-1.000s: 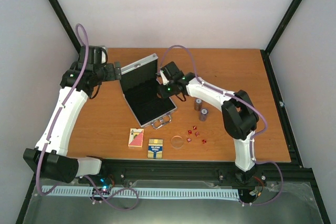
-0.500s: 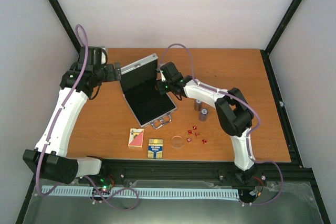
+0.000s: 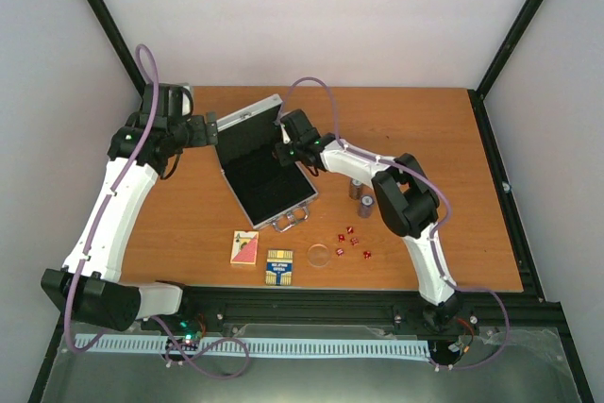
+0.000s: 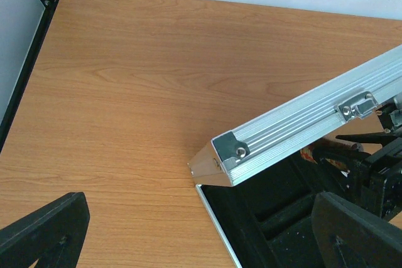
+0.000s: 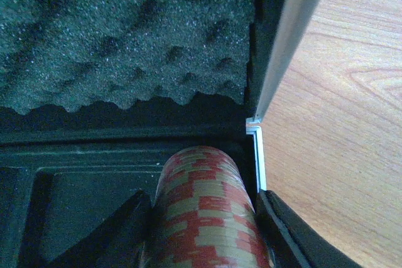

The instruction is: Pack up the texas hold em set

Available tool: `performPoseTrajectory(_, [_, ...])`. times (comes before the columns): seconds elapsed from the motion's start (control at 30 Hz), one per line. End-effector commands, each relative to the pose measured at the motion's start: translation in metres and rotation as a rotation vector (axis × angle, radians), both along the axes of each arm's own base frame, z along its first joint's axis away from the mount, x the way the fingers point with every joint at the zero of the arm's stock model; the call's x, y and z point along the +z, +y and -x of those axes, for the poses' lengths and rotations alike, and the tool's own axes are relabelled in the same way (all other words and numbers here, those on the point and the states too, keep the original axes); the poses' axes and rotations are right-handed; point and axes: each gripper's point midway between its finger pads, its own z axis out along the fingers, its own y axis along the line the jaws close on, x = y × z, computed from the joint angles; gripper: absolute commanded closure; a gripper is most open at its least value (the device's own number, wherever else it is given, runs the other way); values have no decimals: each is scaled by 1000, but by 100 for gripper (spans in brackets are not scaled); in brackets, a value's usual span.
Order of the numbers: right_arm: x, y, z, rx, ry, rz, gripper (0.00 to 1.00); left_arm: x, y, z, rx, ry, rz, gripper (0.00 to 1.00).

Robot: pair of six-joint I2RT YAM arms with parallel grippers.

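The silver case (image 3: 269,176) lies open at mid-table, its lid (image 3: 247,125) standing up and its black lining (image 4: 264,218) bare. Over the base's far right corner, by the hinge, my right gripper (image 3: 281,150) is shut on a red-and-tan chip stack (image 5: 204,211). The stack hangs beside the case's metal rim (image 5: 256,155), below the lid's foam (image 5: 113,36). My left gripper (image 3: 212,126) stands open just left of the lid's corner (image 4: 229,155), touching nothing. Two dark chip stacks (image 3: 360,195) stand on the table right of the case.
In front of the case lie a red-white deck (image 3: 245,247), a blue-yellow deck (image 3: 279,267), a clear disc (image 3: 320,254) and several tiny red dice (image 3: 351,239). The case handle (image 3: 290,221) points toward the near edge.
My right gripper has carried the chip stack further left and back, deeper toward the hinge side of the case. The left arm has stayed still.
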Motion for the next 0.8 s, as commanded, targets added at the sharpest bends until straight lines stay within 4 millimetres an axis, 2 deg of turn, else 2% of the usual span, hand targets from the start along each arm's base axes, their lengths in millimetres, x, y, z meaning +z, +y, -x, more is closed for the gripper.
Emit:
performPoseTrajectory(0.0, [22,15,-19,-5,-84,-59,97,7,1,2,12,-15,13,0])
performPoseTrajectory(0.13, [10,10,-23,-22,-84,-22,97,5,1,4,11,-9,16,0])
performPoseTrajectory(0.3, [-7,7,-16,-18,-48,-8,95,2,-1,5,6,2,24,0])
performPoseTrajectory(0.33, [-10,6,-15,-17,-43,-6,91,3,-1,6,3,0,26,0])
performPoseTrajectory(0.43, [-17,1,-10,-17,-38,8,65,4,-1,5,2,-4,28,0])
performPoseTrajectory(0.57, [-17,-3,-8,-22,-39,27,40,4,-2,6,-2,-2,27,0])
performPoseTrajectory(0.77, [-7,-6,-6,-24,-38,35,24,3,-2,7,0,-2,29,0])
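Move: My right hand holds the chip stack just over its slot at the far right corner of the open case, about 1 cm ahead and 4 cm below. The raised lid's middle is some 7 cm ahead and 8 cm left; the two other chip stacks stand roughly 17 cm right, 5 cm back, and 19 cm right, 9 cm back. From my left hand the slot is about 10 cm ahead, 21 cm right and far below. With the chip stack still pinched in my right fingers, I ease it barely forward and then straight down, about 2.5 cm, into the slot beside the case's right wall. There I pause, then open my fingers well clear of its sides to let it go, the hand sinking roughly another 1 cm around it. ##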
